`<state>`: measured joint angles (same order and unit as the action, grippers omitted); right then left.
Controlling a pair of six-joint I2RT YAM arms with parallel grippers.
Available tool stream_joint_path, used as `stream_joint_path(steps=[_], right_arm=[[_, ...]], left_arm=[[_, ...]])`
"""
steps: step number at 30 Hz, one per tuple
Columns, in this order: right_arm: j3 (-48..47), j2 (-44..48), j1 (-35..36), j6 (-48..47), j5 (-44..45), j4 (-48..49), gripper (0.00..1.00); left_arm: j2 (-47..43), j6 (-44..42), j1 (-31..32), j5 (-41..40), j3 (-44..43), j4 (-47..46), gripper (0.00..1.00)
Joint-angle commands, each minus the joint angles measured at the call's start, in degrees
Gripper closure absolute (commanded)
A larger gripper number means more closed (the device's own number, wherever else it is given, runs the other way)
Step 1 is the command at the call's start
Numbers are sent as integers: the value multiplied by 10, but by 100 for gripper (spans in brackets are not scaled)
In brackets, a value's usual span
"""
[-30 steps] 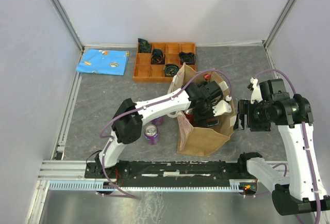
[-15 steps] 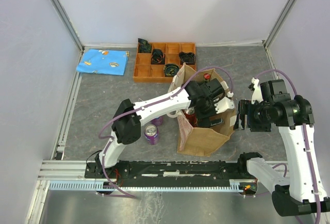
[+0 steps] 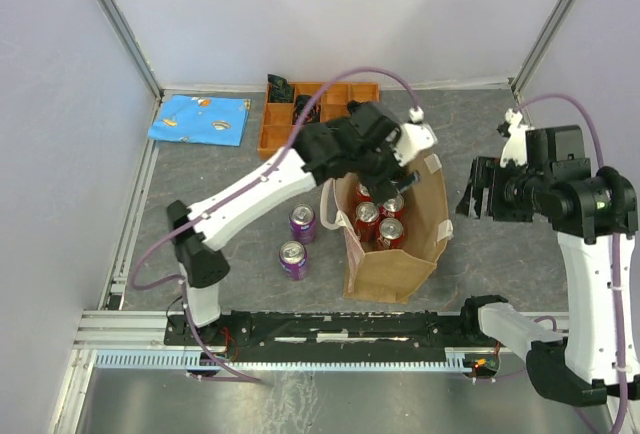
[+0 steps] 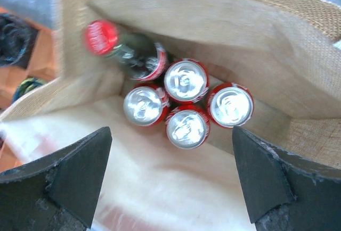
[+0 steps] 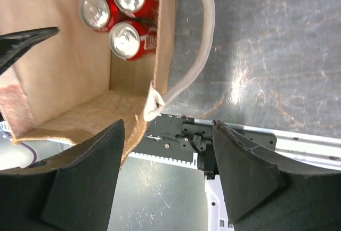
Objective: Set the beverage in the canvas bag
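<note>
The tan canvas bag stands open near the table's front. Inside it, several red cans stand upright beside a dark bottle with a red cap. Two purple cans stand on the table left of the bag. My left gripper hovers over the bag's far rim, looking down into it at a slant. That left gripper is open and nothing is between its fingers. My right gripper hangs right of the bag, apart from it. That right gripper is open over the grey table.
An orange compartment tray with dark items sits at the back, partly behind my left arm. A blue cloth lies at the back left. The bag's whitish handle loops out over the grey table. The metal base rail runs along the front.
My left arm has lifted up out of the bag, its jaws opening wider, and the red cans now show inside. My right gripper has risen and drawn away from the bag's right edge.
</note>
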<state>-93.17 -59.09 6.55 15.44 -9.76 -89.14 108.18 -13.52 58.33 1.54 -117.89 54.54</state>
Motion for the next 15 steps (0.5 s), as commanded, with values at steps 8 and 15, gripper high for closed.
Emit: stream_joint_path(steps=[8, 15], right_arm=[[-365, -270, 37, -21, 11, 80, 27], [-632, -506, 197, -37, 67, 100, 26]], left_arm=[[-276, 97, -275, 60, 179, -33, 1], [-456, 137, -338, 10, 349, -15, 1]])
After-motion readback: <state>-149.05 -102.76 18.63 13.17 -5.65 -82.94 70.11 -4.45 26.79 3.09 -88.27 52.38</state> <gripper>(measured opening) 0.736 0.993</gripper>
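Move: The far purple can stands about 19 cm to the left of the empty left gripper, roughly level with it fore and aft and 20 cm below. The near purple can is some 21 cm left and 11 cm back, and the bag's middle lies 4 cm back, 2 cm right and 13 cm down. From the right gripper, the bag is about 14 cm left, 6 cm ahead and 16 cm below, the far purple can some 34 cm left and 9 cm ahead. Swing the left gripper, fingers still wide open, about 25 cm left from over the bag, across and just past the purple cans, rising some 6 cm, bowing forward then back, and turning about 35 degrees counter-clockwise. Meanwhile carry the empty right gripper some 20 cm forward, up about 10 cm, past the bag's right side, bending left late and tipping its fingers inward; touch nothing. ##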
